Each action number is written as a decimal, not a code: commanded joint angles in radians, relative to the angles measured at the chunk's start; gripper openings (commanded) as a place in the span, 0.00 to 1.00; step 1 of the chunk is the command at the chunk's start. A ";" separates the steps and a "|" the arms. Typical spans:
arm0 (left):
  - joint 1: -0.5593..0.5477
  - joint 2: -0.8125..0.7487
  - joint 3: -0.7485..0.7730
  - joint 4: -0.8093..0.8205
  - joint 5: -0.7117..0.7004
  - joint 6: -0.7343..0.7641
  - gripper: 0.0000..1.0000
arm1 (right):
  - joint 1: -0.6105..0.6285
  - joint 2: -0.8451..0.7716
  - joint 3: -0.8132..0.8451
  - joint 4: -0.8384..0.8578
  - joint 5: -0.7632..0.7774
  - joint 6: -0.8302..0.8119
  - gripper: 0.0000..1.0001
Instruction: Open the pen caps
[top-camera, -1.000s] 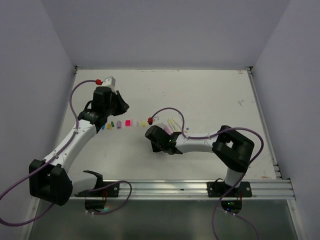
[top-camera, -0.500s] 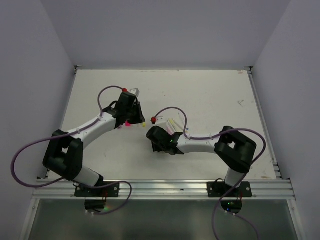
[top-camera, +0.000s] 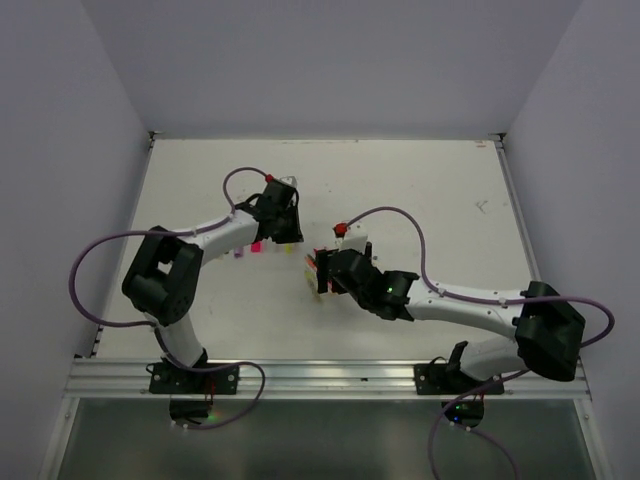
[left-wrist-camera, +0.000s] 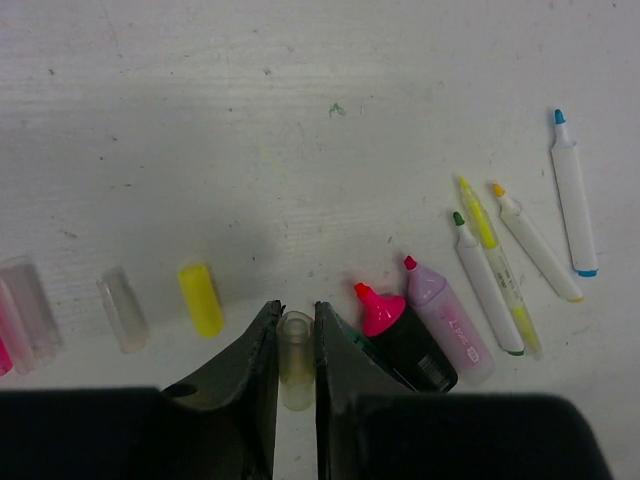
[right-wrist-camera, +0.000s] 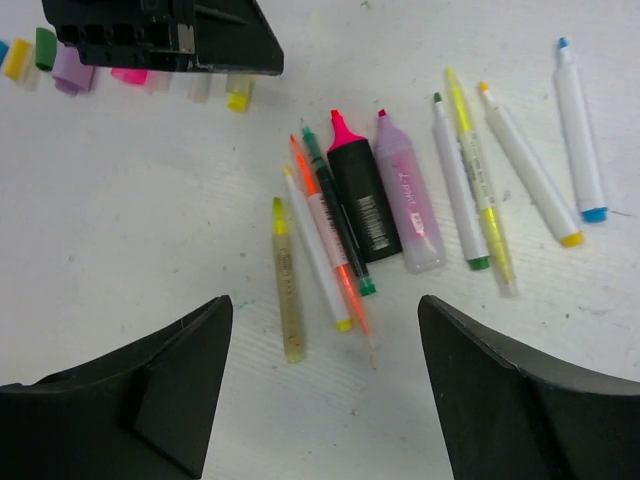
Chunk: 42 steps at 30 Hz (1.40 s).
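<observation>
In the left wrist view my left gripper (left-wrist-camera: 296, 322) is shut on a short pale clear pen cap (left-wrist-camera: 295, 352), low over the table. A yellow cap (left-wrist-camera: 201, 299) and a clear cap (left-wrist-camera: 122, 308) lie to its left. The black-and-pink highlighter (left-wrist-camera: 400, 335) and the lilac one (left-wrist-camera: 447, 318) lie to its right. My right gripper (right-wrist-camera: 325, 310) stands wide open with nothing between its fingers, just short of an olive-yellow pen (right-wrist-camera: 288, 290), a white pen (right-wrist-camera: 318, 255) and an orange pen (right-wrist-camera: 338, 262). From above, the left gripper (top-camera: 283, 226) sits beside the right gripper (top-camera: 324, 273).
More loose caps lie in a row: yellow (right-wrist-camera: 238, 98), pink (right-wrist-camera: 130, 75), lilac (right-wrist-camera: 72, 72), green (right-wrist-camera: 45, 48). Several thin white and yellow pens (right-wrist-camera: 480, 180) fan out to the right, the outermost blue-tipped (right-wrist-camera: 580, 130). The left gripper's black body (right-wrist-camera: 160, 35) hangs over the cap row.
My left arm has swung right, from the table's left side to the right end of the cap row. My right gripper has gone from shut to wide open.
</observation>
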 joint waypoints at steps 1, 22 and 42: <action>-0.011 0.050 0.063 0.013 -0.020 -0.015 0.16 | -0.003 -0.075 -0.053 -0.006 0.134 -0.017 0.79; -0.016 0.124 0.077 -0.021 -0.134 -0.026 0.27 | -0.013 -0.231 -0.162 -0.017 0.205 -0.025 0.81; -0.014 -0.508 0.103 -0.145 -0.345 0.042 0.43 | -0.012 -0.500 0.031 -0.322 0.443 -0.192 0.99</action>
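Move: My left hand holds the clear highlighter cap about 5 cm over its empty spot, which lies 1 cm ahead and 1 cm left. The yellow cap lies level with my hand, 3 cm left, the small clear cap about 6 cm left; the pink-tipped highlighter is some 5 cm back and 6 cm right. From my right hand, that spot is roughly 11 cm ahead, 8 cm left and 10 cm down; the brownish pen just set down lies 4 cm left. My left hand lowers the clear cap about 4 cm to the table just right of the yellow cap, pauses while the fingers open part-way and let go, then climbs quickly some 19 cm with the wrist tipping up. Meanwhile my empty, open right hand backs off about 11 cm to the right, away from the pens, rising late and opening wider. ##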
